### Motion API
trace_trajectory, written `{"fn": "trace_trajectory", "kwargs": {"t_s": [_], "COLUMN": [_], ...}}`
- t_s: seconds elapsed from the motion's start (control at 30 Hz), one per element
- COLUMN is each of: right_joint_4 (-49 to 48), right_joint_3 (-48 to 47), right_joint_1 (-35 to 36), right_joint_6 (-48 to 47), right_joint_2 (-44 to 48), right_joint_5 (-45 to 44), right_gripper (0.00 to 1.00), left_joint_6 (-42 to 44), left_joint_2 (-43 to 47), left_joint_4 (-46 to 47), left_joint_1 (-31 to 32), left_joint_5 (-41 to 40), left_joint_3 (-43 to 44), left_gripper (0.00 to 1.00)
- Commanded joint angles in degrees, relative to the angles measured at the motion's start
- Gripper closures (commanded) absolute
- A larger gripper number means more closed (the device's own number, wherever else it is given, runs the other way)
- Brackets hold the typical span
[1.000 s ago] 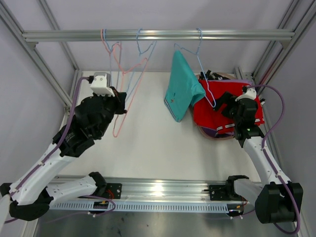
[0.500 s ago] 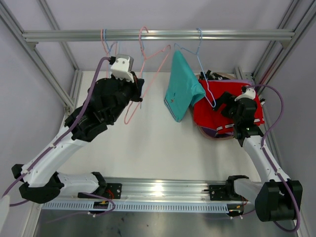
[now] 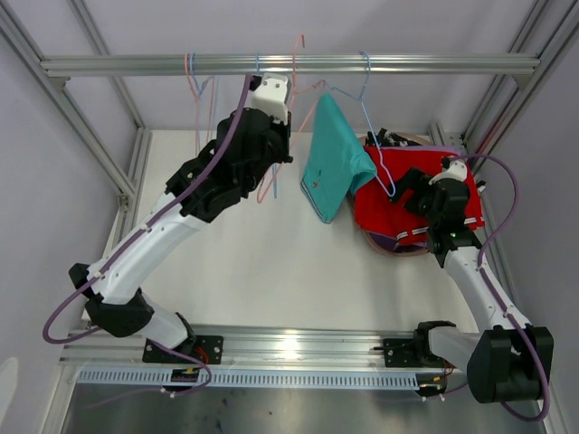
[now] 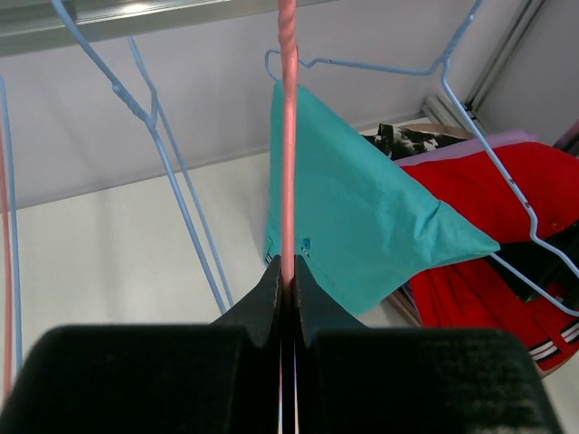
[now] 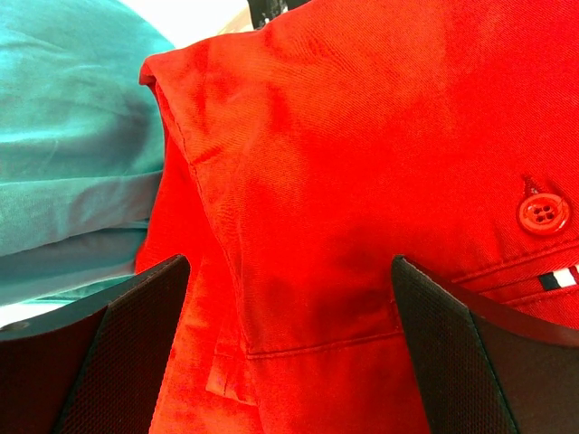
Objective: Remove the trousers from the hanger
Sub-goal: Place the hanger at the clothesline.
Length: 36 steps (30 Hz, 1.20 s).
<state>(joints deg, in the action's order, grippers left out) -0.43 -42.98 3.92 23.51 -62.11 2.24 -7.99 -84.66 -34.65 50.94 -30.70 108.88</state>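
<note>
The teal trousers hang folded over a blue hanger on the rail. Raised just left of them, my left gripper is shut on the wire of a bare pink hanger, whose hook stands up by the rail. The red trousers lie on top of a pile at the right. My right gripper is open low over them, with red cloth between its fingers.
Bare blue hangers and a pink one hang on the rail to the left. Black speckled cloth and lilac cloth show under the red trousers. Frame posts stand at both back corners.
My left arm has lifted the pink hanger up and to the right, from low at the left to the rail beside the teal trousers. The right arm has not moved.
</note>
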Motion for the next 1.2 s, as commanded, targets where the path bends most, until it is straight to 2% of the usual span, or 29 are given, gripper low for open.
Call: {"fn": "trace_trajectory", "kwargs": {"t_s": [0.0, 0.23, 0.53, 0.8, 0.97, 1.17], "right_joint_4": [1.13, 1.04, -0.72, -0.54, -0.36, -0.19], "right_joint_3": [0.09, 0.09, 0.09, 0.18, 0.18, 0.18], "right_joint_1": [-0.14, -0.23, -0.23, -0.23, -0.23, -0.23], "right_joint_6": [0.14, 0.31, 0.31, 0.31, 0.22, 0.31], "right_joint_2": [-1.09, -2.67, -3.11, -3.28, -3.28, -3.37], "right_joint_5": [1.19, 1.63, 1.54, 1.71, 1.8, 2.15], "right_gripper": [0.03, 0.03, 0.03, 0.03, 0.03, 0.03], "left_joint_6": [0.34, -1.94, -6.16, -8.62, -10.03, -11.96], "left_joint_2": [-1.55, -4.89, -8.76, -9.73, -7.89, -2.89], "left_joint_4": [-0.68, -1.82, -2.35, -1.56, -1.12, 2.3], "left_joint_1": [-1.1, -5.05, -9.27, -10.95, -11.47, -12.26], "left_joint_5": [-1.3, 1.6, 6.08, 6.44, 6.44, 6.97], "left_joint_3": [4.5, 7.83, 8.45, 7.4, 3.89, -5.59], "left_gripper": [1.0, 1.0, 0.99, 1.0, 1.0, 1.0]}}
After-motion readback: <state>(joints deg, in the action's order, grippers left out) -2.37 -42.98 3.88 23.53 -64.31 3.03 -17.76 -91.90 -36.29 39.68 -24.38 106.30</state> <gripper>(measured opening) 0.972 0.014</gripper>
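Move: The left hand still holds the pink hanger; the spot on the clothesline where its hook is to go is about 15 cm ahead, 2 cm to the left and some 9 cm higher. The nearest blue hanger's hook sits on the line about 5 cm left of that spot, and the turquoise trousers hang roughly 11 cm right, 8 cm ahead and 12 cm below the hand. From the right hand, the spot lies about 28 cm left, 8 cm ahead and 32 cm up. Keeping the pink hanger pinched in its shut fingers, the left hand reaches forward about 7 cm to carry the hook over the clothesline, sinking more steeply as it goes. After a brief near-halt it drops farther, some 8 cm down in all, with its fingers tipping down by about 10 degrees and swinging slightly counter-clockwise. ##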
